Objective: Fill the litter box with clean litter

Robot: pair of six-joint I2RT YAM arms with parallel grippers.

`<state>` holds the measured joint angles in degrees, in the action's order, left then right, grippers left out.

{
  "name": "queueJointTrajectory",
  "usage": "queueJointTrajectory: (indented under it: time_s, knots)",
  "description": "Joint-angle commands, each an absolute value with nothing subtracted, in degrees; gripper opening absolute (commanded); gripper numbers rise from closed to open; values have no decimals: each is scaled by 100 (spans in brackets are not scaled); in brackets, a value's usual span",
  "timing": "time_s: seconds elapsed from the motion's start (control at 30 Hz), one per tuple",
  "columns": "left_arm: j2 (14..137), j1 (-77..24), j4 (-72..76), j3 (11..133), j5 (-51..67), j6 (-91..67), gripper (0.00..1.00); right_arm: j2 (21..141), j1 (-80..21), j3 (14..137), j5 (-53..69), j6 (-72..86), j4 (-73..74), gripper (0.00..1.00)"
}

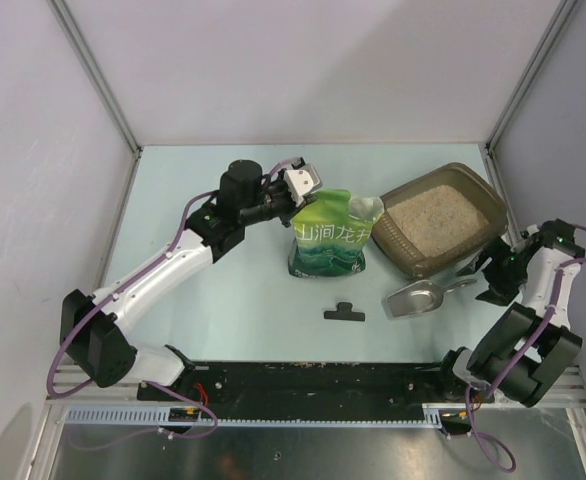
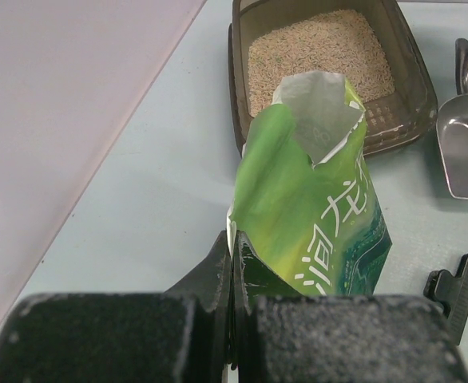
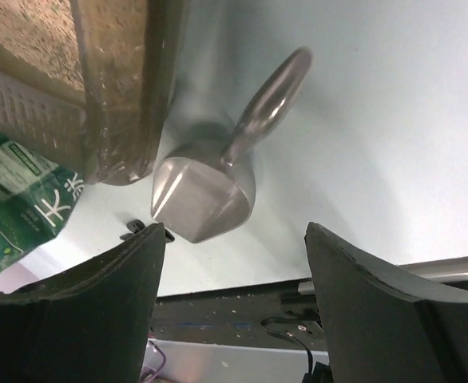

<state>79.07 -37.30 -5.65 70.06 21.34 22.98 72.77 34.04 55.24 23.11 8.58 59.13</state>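
Observation:
The litter box [image 1: 481, 192], a brown translucent tray, sits at the back right with pale clean litter [image 1: 435, 215] inside. To its left stands a green pouch bag [image 1: 331, 238] with its top torn open. My left gripper [image 1: 303, 190] is shut on the bag's upper left corner. In the left wrist view that gripper [image 2: 234, 249] pinches the bag [image 2: 314, 207] edge, with the litter box [image 2: 414, 96] and litter [image 2: 314, 56] beyond. My right gripper [image 1: 481, 278] stands open just off the handle of a metal scoop [image 1: 418, 297]. In the right wrist view, nothing sits between its jaws [image 3: 235, 231], and the scoop [image 3: 206, 195] lies on the table.
A black clip [image 1: 345, 312] lies on the table in front of the bag, left of the scoop. The scoop rests against the litter box's near corner [image 3: 118, 96]. White walls with metal posts close in the table at the back and sides.

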Motion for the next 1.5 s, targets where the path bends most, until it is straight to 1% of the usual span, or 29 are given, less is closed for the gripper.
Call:
queueJointTrajectory:
  time_s: [0.0, 0.03, 0.07, 0.13, 0.17, 0.3, 0.43, 0.57, 0.6, 0.67, 0.87, 1.03, 1.13, 1.17, 1.23, 1.27, 1.33, 1.47]
  knots:
    - [7699, -3656, -26, 7093, 2224, 2303, 0, 7112, 3403, 6195, 2922, 634, 5898, 76]
    - [7699, -3648, -18, 7084, 2224, 2294, 0, 7015, 3280, 6248, 3101, 415, 5837, 75]
    - [7691, -3647, -18, 7075, 2206, 2285, 0, 6927, 2869, 6310, 3190, 343, 5714, 75]
    - [7682, -3630, -18, 7058, 2206, 2259, 0, 6549, 2402, 6354, 3593, 29, 5451, 75]
    - [7664, -3621, -18, 7049, 2197, 2215, 0, 6443, 1903, 6354, 3690, -139, 5136, 75]
    - [7550, -3577, -18, 7014, 2215, 2075, 0, 6091, 907, 6319, 3910, -790, 4256, 74]
    - [7383, -3507, -26, 6952, 2329, 1934, 0, 6292, 379, 6197, 3990, -1221, 3508, 73]
    - [7269, -3428, -18, 6873, 2487, 1802, 0, 6696, 18, 6117, 4481, -1239, 2631, 71]
    - [7242, -3419, -18, 6847, 2513, 1793, 0, 6741, -209, 6108, 4500, -1239, 2497, 71]
    - [7120, -3367, -18, 6759, 2505, 1802, 0, 6837, -351, 6047, 4552, -1300, 2120, 71]
    - [6760, -3208, -26, 6557, 2531, 1951, 0, 7040, -1045, 6047, 4781, -1371, 1626, 73]
    - [6504, -3173, -18, 6337, 2496, 2091, 0, 7154, -1397, 6056, 4843, -1248, 1564, 72]
    - [6399, -3164, -26, 6205, 2487, 2109, 0, 7189, -1389, 6108, 4685, -889, 1285, 72]
    - [6372, -3173, -18, 6170, 2505, 2101, 0, 7198, -1284, 6187, 4406, -287, 1153, 73]
    - [6355, -3173, -18, 6161, 2540, 2083, 0, 7329, -1239, 6607, 3914, 296, 1029, 73]
    - [6354, -3173, -26, 6144, 2566, 2074, 0, 7408, -1283, 6783, 3441, 682, 1089, 73]
    - [6363, -3173, -17, 6135, 2636, 2066, 0, 7662, -1476, 7317, 2528, 834, 1500, 73]
    - [6433, -3173, -18, 6170, 2751, 2030, 0, 8164, -1906, 8014, 1540, 801, 2126, 71]
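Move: From my right hand, just clear of the scoop's handle, the litter bag stands about 35 cm to the left and 9 cm farther out, its middle roughly level with the fingers. The scoop lies about 14 cm left, level with me fore and aft; the litter box is some 12 cm left and 21 cm ahead, and the black clip 35 cm left and 4 cm back. My left hand holds the bag's rim, the bag's middle some 11 cm right of it, 1 cm ahead and 13 cm below. I lift my open right hand off beside the scoop and swing it about 25 cm left and upward over the litter box's near corner towards the bag's mouth, finishing forward and higher; its fingers tip up from pointing down to nearly level while the hand turns counter-clockwise, then partly back. My left hand keeps its pinch on the rim and draws the bag about 5 cm left and a little back. ##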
